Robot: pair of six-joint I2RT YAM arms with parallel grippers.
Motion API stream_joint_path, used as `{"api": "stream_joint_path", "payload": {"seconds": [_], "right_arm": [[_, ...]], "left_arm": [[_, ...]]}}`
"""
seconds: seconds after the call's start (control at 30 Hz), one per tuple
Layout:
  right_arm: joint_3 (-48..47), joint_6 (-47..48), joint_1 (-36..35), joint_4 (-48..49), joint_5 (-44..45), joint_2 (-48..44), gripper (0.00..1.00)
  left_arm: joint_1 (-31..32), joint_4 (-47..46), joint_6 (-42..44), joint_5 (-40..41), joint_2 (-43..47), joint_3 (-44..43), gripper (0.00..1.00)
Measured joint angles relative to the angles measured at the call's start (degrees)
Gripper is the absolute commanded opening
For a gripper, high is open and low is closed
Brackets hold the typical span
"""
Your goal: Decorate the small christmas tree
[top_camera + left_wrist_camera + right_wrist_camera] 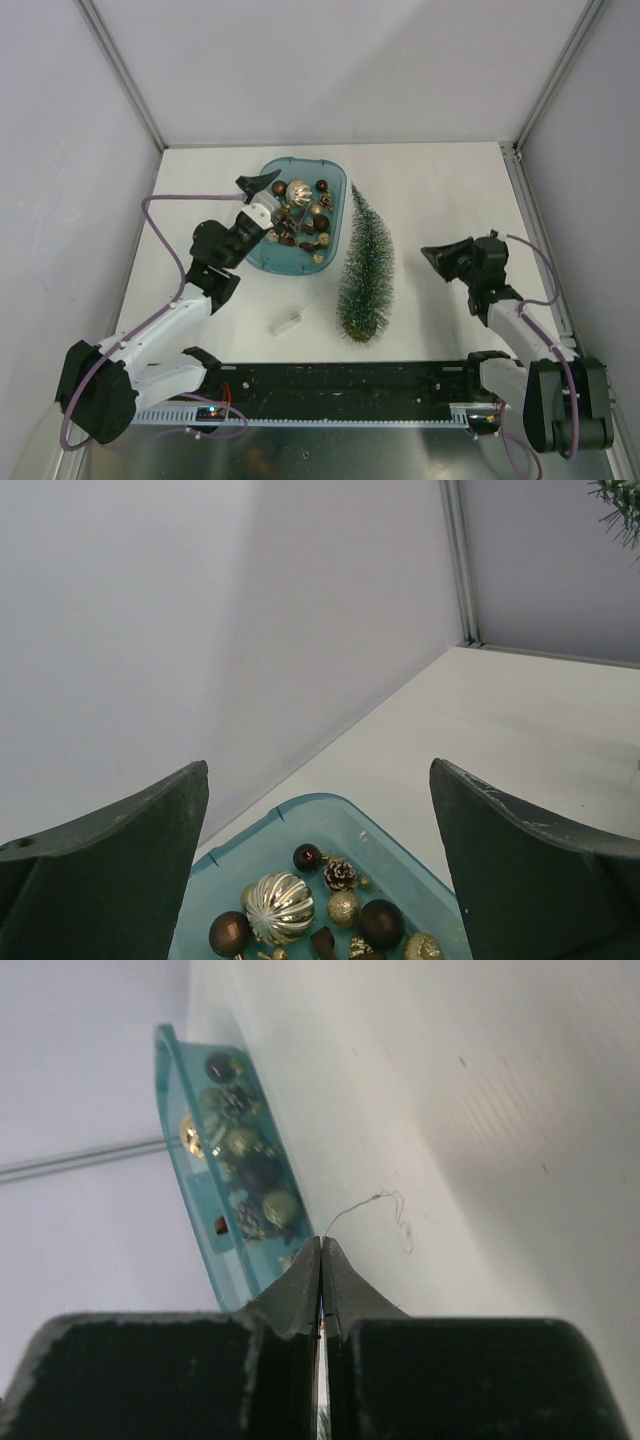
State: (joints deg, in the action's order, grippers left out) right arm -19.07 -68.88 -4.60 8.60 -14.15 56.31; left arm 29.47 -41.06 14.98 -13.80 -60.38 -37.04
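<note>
The small christmas tree (365, 265) stands upright on the white table, right of the teal tray (262, 262). A few of its bristles show at the top right of the left wrist view (622, 500). The tray (320, 802) holds gold, brown and silver ornaments, among them a ribbed silver ball (280, 908) and a pinecone (340, 874). My left gripper (270, 205) hovers over the tray's left side, jaws wide open (320, 770) with nothing between them. My right gripper (430, 253) hangs right of the tree, pointing at it, its fingertips pressed together (321, 1240) and holding a thin thread.
A small white box (285, 322) with a thin wire (385, 1205) lies on the table in front of the tray (200, 1210). Grey walls stand on three sides. A black rail (350, 385) runs along the near edge.
</note>
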Motion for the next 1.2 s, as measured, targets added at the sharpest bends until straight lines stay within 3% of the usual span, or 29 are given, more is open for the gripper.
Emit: {"api": "stream_joint_path", "payload": {"seconds": [0.37,0.53,0.73,0.9,1.2], "right_arm": [[-16.7,5.6,2.1,12.4,0.0,24.1,0.0],[-22.8,8.6,3.6,13.9,1.1,29.6,0.0],[-27.2,15.3,12.7,9.5,3.6,27.1,0.0],[-28.8,23.0,20.1,2.3,7.9,19.1,0.0],[-29.2,33.5,26.7,-11.0,18.3,4.5,0.0]], "left_arm": [[0.0,0.1,0.2,-0.2,1.4,1.6,0.96],[0.0,0.1,0.4,-0.3,2.0,1.7,0.96],[0.0,0.1,0.6,-0.4,2.6,2.8,0.96],[0.0,0.2,0.6,-0.2,3.0,3.4,0.97],[0.0,3.2,1.0,1.6,6.0,3.4,0.99]]}}
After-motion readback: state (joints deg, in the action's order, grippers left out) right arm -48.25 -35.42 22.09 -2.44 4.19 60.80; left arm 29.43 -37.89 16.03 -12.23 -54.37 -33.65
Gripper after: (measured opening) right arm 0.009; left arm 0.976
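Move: The right hand is shut and has only a fine thread at its fingertips. The Christmas tree stands about 13 cm to its left and 11 cm back, its middle some 5 cm higher. The ornament tray is roughly 27 cm left, 14 ahead and 8 below; the clear tag on the table lies about 29 left, 12 back and 10 below. From the left hand the tree is some 11 cm right, 13 back and 18 below. Forward first, about 15 cm across open table beside the tree, then the right hand sweeps some 23 cm right, drawing back about 9 and climbing steadily, away from tree and tray to the table's right edge. It rolls its right side up and turns clockwise, roughly 30 degrees, fingers still shut on the thread. The left hand, open above the tray, eases back and left. ##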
